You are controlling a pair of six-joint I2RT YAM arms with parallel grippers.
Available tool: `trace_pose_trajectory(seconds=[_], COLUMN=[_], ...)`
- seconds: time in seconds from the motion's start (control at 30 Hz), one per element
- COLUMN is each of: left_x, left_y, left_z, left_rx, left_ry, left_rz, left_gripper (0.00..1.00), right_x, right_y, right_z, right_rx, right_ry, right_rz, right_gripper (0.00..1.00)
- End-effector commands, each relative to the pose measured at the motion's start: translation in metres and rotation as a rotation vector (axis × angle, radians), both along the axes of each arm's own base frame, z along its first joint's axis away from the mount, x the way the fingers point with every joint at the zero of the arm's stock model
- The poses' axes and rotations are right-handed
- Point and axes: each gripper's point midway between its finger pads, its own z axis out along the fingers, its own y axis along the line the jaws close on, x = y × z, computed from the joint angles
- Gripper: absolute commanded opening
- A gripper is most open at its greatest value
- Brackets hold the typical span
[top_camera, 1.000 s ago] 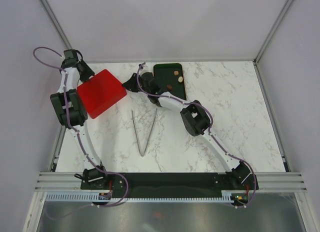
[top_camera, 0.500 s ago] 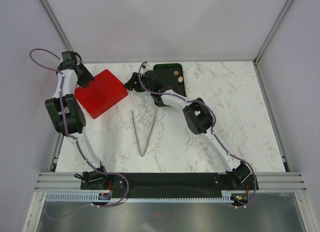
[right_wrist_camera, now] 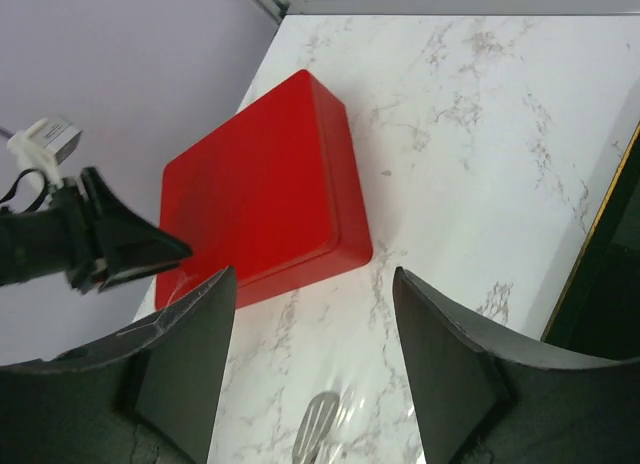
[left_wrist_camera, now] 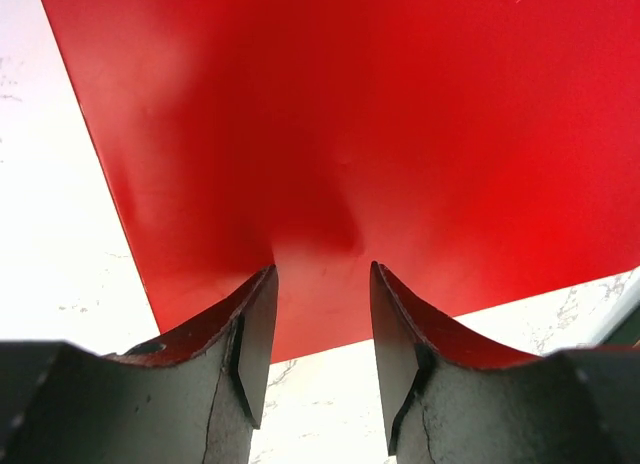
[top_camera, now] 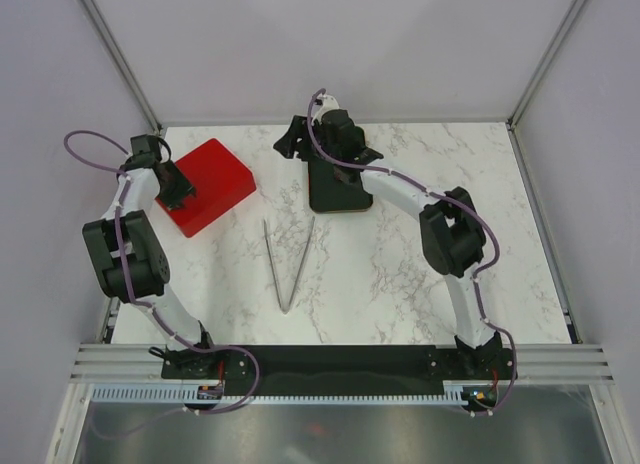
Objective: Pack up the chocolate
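Observation:
No chocolate shows in any view; my right arm covers only the back part of the dark green tray (top_camera: 335,199). A red box (top_camera: 212,182) lies flat on the table at the back left; it also shows in the left wrist view (left_wrist_camera: 350,114) and the right wrist view (right_wrist_camera: 265,189). My left gripper (top_camera: 182,192) is at the box's left edge, its jaws open with the edge just beyond them (left_wrist_camera: 320,274). My right gripper (top_camera: 288,144) is open and empty (right_wrist_camera: 312,279) above the table between the box and the tray.
Long metal tongs (top_camera: 288,259) lie in a V at the table's middle; their tip shows in the right wrist view (right_wrist_camera: 318,434). The tray's edge (right_wrist_camera: 605,274) is at the right of the right wrist view. Frame posts and walls bound the table.
The red box came down from a raised tilt and now lies flat. My left gripper stayed part open. My right arm swung back and right over the tray.

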Motion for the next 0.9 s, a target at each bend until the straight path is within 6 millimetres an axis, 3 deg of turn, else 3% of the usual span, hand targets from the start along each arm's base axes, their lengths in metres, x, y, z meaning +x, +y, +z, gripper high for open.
trace_pose_trajectory(seconds=[0.0,0.03,0.07,0.1,0.13,0.17,0.2,0.23,0.27,0.3,0.33,0.37,0.4,0.43,0.47,0.5,0.53,0.6,0.63,0.67,0.7,0.87], left_x=[0.008,0.01,0.01,0.012,0.014,0.018,0.018,0.015,0.01,0.006,-0.006,-0.015,-0.022,-0.033,-0.059,-0.06,-0.073,-0.098,-0.111,-0.128,-0.135,-0.17], left_y=[-0.003,-0.009,-0.011,-0.016,-0.023,-0.041,-0.053,-0.066,-0.084,-0.105,-0.119,-0.138,-0.147,-0.161,-0.198,-0.208,-0.218,-0.228,-0.236,-0.239,-0.241,-0.239], left_z=[0.005,0.02,0.021,0.042,0.054,0.07,0.086,0.111,0.128,0.141,0.167,0.173,0.18,0.186,0.201,0.223,0.216,0.242,0.236,0.249,0.249,0.248], left_rx=[-0.034,-0.045,-0.052,-0.044,-0.043,-0.044,-0.041,-0.034,-0.051,-0.054,-0.046,-0.052,-0.054,-0.057,-0.165,-0.167,-0.209,-0.238,-0.284,-0.294,-0.303,-0.274], left_ry=[-0.046,-0.085,-0.089,-0.146,-0.18,-0.22,-0.26,-0.322,-0.366,-0.4,-0.469,-0.486,-0.505,-0.526,-0.601,-0.711,-0.713,-0.826,-0.825,-0.88,-0.891,-0.95], left_rz=[0.0,-0.015,-0.022,-0.049,-0.079,-0.162,-0.211,-0.257,-0.314,-0.376,-0.414,-0.46,-0.486,-0.521,-0.686,-0.729,-0.764,-0.807,-0.849,-0.876,-0.898,-0.94], left_gripper=[0.5,0.5,0.5,0.5,0.5,0.5,0.51,0.52,0.54,0.57,0.59,0.59,0.59,0.59,0.99,1.0,1.0,1.0,1.0,1.0,1.0,1.0], right_x=[-0.03,-0.041,-0.046,-0.056,-0.063,-0.074,-0.084,-0.092,-0.102,-0.114,-0.121,-0.134,-0.146,-0.149,-0.158,-0.167,-0.17,-0.185,-0.189,-0.195,-0.202,-0.221], right_y=[-0.013,-0.025,-0.032,-0.044,-0.053,-0.064,-0.081,-0.091,-0.103,-0.124,-0.135,-0.147,-0.16,-0.173,-0.184,-0.194,-0.203,-0.219,-0.225,-0.232,-0.238,-0.258], right_z=[0.046,0.056,0.061,0.082,0.086,0.069,0.093,0.094,0.075,0.093,0.092,0.072,0.088,0.09,0.085,0.098,0.103,0.113,0.114,0.107,0.111,0.083], right_rx=[-0.027,-0.044,-0.055,-0.05,-0.061,-0.104,-0.087,-0.094,-0.124,-0.114,-0.123,-0.167,-0.151,-0.165,-0.2,-0.192,-0.2,-0.217,-0.227,-0.254,-0.248,-0.287], right_ry=[-0.056,-0.061,-0.064,-0.082,-0.079,-0.038,-0.068,-0.062,-0.02,-0.03,-0.027,0.012,-0.012,-0.012,0.015,-0.004,-0.009,-0.016,-0.015,0.0,-0.008,0.02], right_rz=[0.033,0.022,0.011,-0.009,-0.026,-0.038,-0.078,-0.101,-0.122,-0.187,-0.209,-0.218,-0.243,-0.289,-0.305,-0.323,-0.349,-0.366,-0.373,-0.383,-0.388,-0.409], right_gripper=[0.72,0.74,0.84,0.95,0.98,0.98,0.98,0.98,0.98,0.98,0.98,0.98,0.98,0.98,0.98,0.98,0.98,0.98,0.98,0.98,0.98,0.98])
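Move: The closed red box lies under the left hand, its middle about 4 cm ahead, 4 cm to the right and 3 cm below. The tongs lie some 14 cm back and 27 cm to the right of this hand, 8 cm below it. From the right hand the box is roughly 22 cm to the left, 4 cm back and 15 cm down; the green tray is about 13 cm to the right and 3 cm ahead, 19 cm below. The red box's lid is left by the left hand, which comes up off its near part, hovers briefly, then swings some 24 cm up, 23 cm to the right and 15 cm back, tipping its fingers up and turning clockwise about 50 degrees as they open wide. The right hand also draws away from the box, right, back and up, turning clockwise and opening fully. ##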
